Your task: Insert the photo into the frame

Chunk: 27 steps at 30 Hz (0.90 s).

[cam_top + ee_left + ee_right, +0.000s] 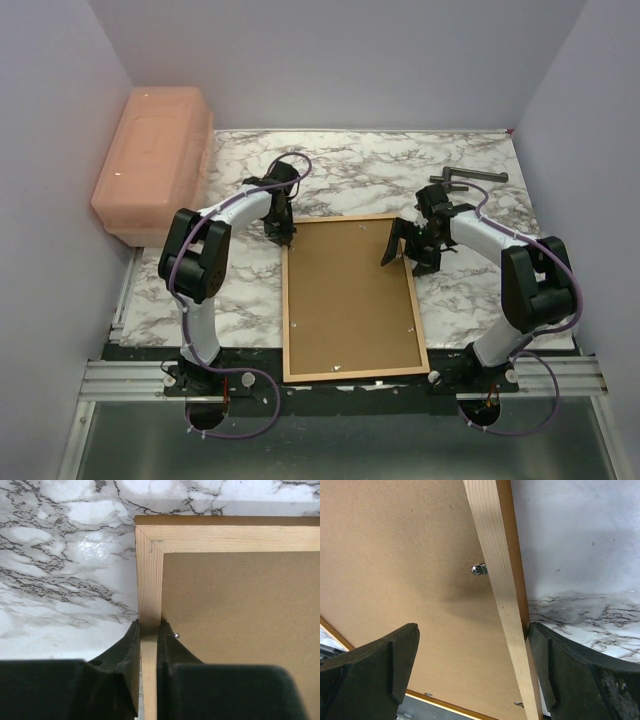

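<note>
The frame (pixel 287 310) lies back-up on the marble table, and a plain brown backing board (pixel 350 300) fills it. The photo is hidden. My left gripper (pixel 282 235) is shut on the frame's left rail near the far left corner. In the left wrist view the pale wooden rail (pixel 150 580) is pinched between both fingers of the gripper (pixel 149 627). My right gripper (pixel 405 250) is open at the far right side. It (pixel 474 635) straddles the right rail (pixel 495 555), with one finger over the board (pixel 395 555) and the other against the rail's outer edge.
A pink plastic box (pixel 155 160) stands at the back left against the wall. A grey metal tool (pixel 470 178) lies at the back right. Small metal clips (pixel 478 569) stick out from the rail's inner edge. White walls close in the table (pixel 240 300).
</note>
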Available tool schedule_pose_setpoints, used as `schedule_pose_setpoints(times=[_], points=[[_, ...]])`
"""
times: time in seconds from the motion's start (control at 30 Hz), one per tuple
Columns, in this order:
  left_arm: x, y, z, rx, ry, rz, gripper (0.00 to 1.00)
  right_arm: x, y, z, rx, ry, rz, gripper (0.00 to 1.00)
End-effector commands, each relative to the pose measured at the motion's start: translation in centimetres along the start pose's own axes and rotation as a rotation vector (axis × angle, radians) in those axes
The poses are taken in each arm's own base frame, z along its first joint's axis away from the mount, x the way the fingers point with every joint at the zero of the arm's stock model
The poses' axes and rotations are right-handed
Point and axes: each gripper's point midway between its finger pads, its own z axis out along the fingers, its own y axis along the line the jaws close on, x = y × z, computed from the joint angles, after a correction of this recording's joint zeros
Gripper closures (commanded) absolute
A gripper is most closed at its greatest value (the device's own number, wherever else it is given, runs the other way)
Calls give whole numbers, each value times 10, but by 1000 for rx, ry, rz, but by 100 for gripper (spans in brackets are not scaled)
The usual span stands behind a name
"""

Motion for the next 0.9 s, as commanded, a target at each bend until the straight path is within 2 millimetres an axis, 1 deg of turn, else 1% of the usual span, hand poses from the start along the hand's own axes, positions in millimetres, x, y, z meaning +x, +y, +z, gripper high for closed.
schedule_pose_setpoints(times=[0.0,0.03,0.07,0.13,0.2,0.27,0.33,0.5,0.57,0.7,0.77,0.87], points=[[2,-4,-18,47,-32,6,67,2,6,-5,-25,-2,-6,1],[1,-3,-22,46,-37,-2,50,1,6,-7,-23,-8,-6,1],[0,-2,-28,49,-44,-12,40,1,5,-9,-18,-12,-5,0],[-1,-2,-37,63,-50,-21,30,1,5,-14,-9,-24,-6,0],[2,-2,-44,80,-52,-26,26,4,2,-18,3,-30,-5,0],[9,-2,-48,102,-53,-35,25,10,-2,-20,13,-26,2,0],[22,-4,-48,140,-40,-42,25,18,-8,-20,28,-17,8,0],[63,2,-44,200,16,-70,25,35,-15,-19,23,8,21,0],[78,-1,-46,252,35,-82,25,38,-14,-18,13,17,26,0],[110,-14,-48,375,87,-108,26,40,-9,-13,-15,41,24,0],[125,-17,-47,414,119,-134,27,37,-3,-11,-36,43,16,0],[142,-25,-46,467,160,-154,28,29,11,-6,-79,60,6,0]])
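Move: The left gripper pinches the frame's left bar; the middle of this bar is about 15 cm straight back along it. The frame's far left corner is some 5 cm ahead, and a metal clip sits level with the hand, about 2 cm right. From the right gripper, the right bar's next stretch is about 4 cm back and 3 cm right, with the right clip some 4 cm ahead and 2 cm right. All lie roughly at fingertip height. Open the left gripper wide to let go of the frame's left bar, lift it just under 4 cm, and carry it about 14 cm back along the bar while lowering again to straddle it, tilting the fingertips some 20 degrees rightward. Hop the wide-open right gripper slightly up, back about 4 cm and down, its outer finger again against the right bar's outer side. ##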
